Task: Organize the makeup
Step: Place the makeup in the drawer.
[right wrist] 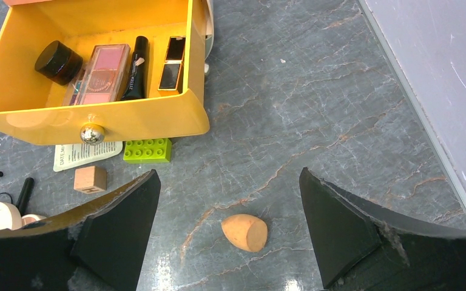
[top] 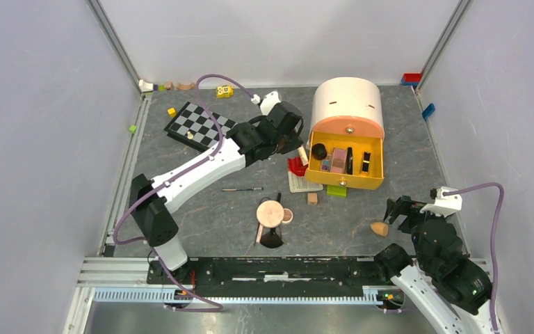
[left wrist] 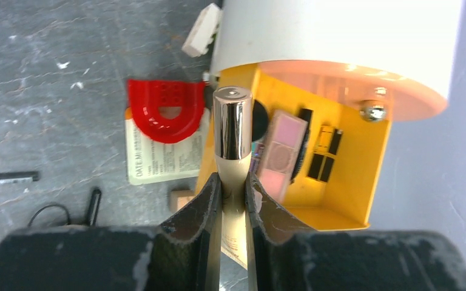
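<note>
My left gripper [left wrist: 233,179] is shut on a cream tube with a shiny metal cap [left wrist: 232,130], held over the left edge of the open yellow drawer [left wrist: 364,170]. In the drawer lie a black jar [right wrist: 59,62], a pink palette [right wrist: 100,73], a black tube [right wrist: 136,60] and a black-gold case [right wrist: 173,63]. An orange teardrop sponge [right wrist: 244,232] lies on the table between the wide-apart fingers of my right gripper [right wrist: 229,171], which is open and touches nothing. A round peach compact [top: 271,212] and a thin black pencil [top: 242,188] lie mid-table.
The drawer belongs to a white domed case [top: 348,104]. A red curved piece [left wrist: 167,109] rests on a white leaflet [left wrist: 164,163] left of the drawer. A green block [right wrist: 147,150] and a wooden block [right wrist: 90,179] sit before it. A checkerboard [top: 198,125] lies back left.
</note>
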Robot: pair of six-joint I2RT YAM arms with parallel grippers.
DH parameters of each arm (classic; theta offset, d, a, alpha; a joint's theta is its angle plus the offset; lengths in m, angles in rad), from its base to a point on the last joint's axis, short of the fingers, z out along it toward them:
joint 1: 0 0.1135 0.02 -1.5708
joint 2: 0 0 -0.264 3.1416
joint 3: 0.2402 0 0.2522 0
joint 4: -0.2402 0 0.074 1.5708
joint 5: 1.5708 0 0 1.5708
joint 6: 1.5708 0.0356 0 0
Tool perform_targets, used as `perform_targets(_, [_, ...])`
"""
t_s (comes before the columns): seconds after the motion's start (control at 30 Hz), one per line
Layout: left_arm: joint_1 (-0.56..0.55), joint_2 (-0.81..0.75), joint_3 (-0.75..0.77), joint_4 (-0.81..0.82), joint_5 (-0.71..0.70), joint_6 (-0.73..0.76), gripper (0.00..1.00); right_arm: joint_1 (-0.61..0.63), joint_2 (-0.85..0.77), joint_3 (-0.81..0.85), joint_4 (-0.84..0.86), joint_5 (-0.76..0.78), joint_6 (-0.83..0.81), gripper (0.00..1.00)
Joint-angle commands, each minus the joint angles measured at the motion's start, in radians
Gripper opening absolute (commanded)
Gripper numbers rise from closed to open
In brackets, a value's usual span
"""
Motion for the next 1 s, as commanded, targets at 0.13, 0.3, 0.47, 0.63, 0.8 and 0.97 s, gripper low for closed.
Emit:
perform_targets(0.13, [-0.040, 0.102, 0.151, 0.103, 0.063, 0.138, 0.04, 0.006, -0.011, -0.001, 0.021, 0.011, 0.003, 0.92])
perform_targets(0.3, [-0.053, 0.164, 0.218, 0.126, 0.096, 0.208, 0.07, 0.006, -0.010, -0.001, 0.023, 0.010, 0.002, 0.92])
perform_targets(0.47, [-0.061, 0.243, 0.302, 0.113, 0.139, 0.265, 0.08, 0.006, -0.008, -0.001, 0.022, 0.011, 0.002, 0.92])
perform_targets(0.63, [-0.070, 0.311, 0.358, 0.107, 0.176, 0.308, 0.07, 0.006, -0.012, 0.000, 0.021, 0.011, 0.003, 0.92])
perform_targets(0.8, [-0.082, 0.362, 0.396, 0.107, 0.184, 0.342, 0.07, 0.006, -0.009, -0.001, 0.022, 0.012, 0.002, 0.92])
perform_targets(0.97, [-0.087, 0.421, 0.464, 0.081, 0.185, 0.374, 0.07, 0.006, -0.015, -0.001, 0.021, 0.015, 0.004, 0.92])
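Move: To the right of the left hand, which already holds the cream makeup tube with the silver cap, the open yellow drawer's middle lies about 15 cm off, roughly level and some 11 cm below. Inside, the black jar is about 7 cm right and 3 cm ahead, the pink palette about 13 cm right, both some 12 cm down. The red toy lies on the table about 4 cm ahead, 1 cm right. From the idle right hand the drawer is about 16 cm ahead, 19 cm left and 8 cm below. Carrying the makeup tube still pinched between its closed fingers, the left hand travels about 12 cm to the right, over the drawer's left side and towards its middle, lifting slightly at first and then sinking to finish some 3 cm lower. On the way the hand swings some 25 degrees clockwise; the grip doesn't change. ##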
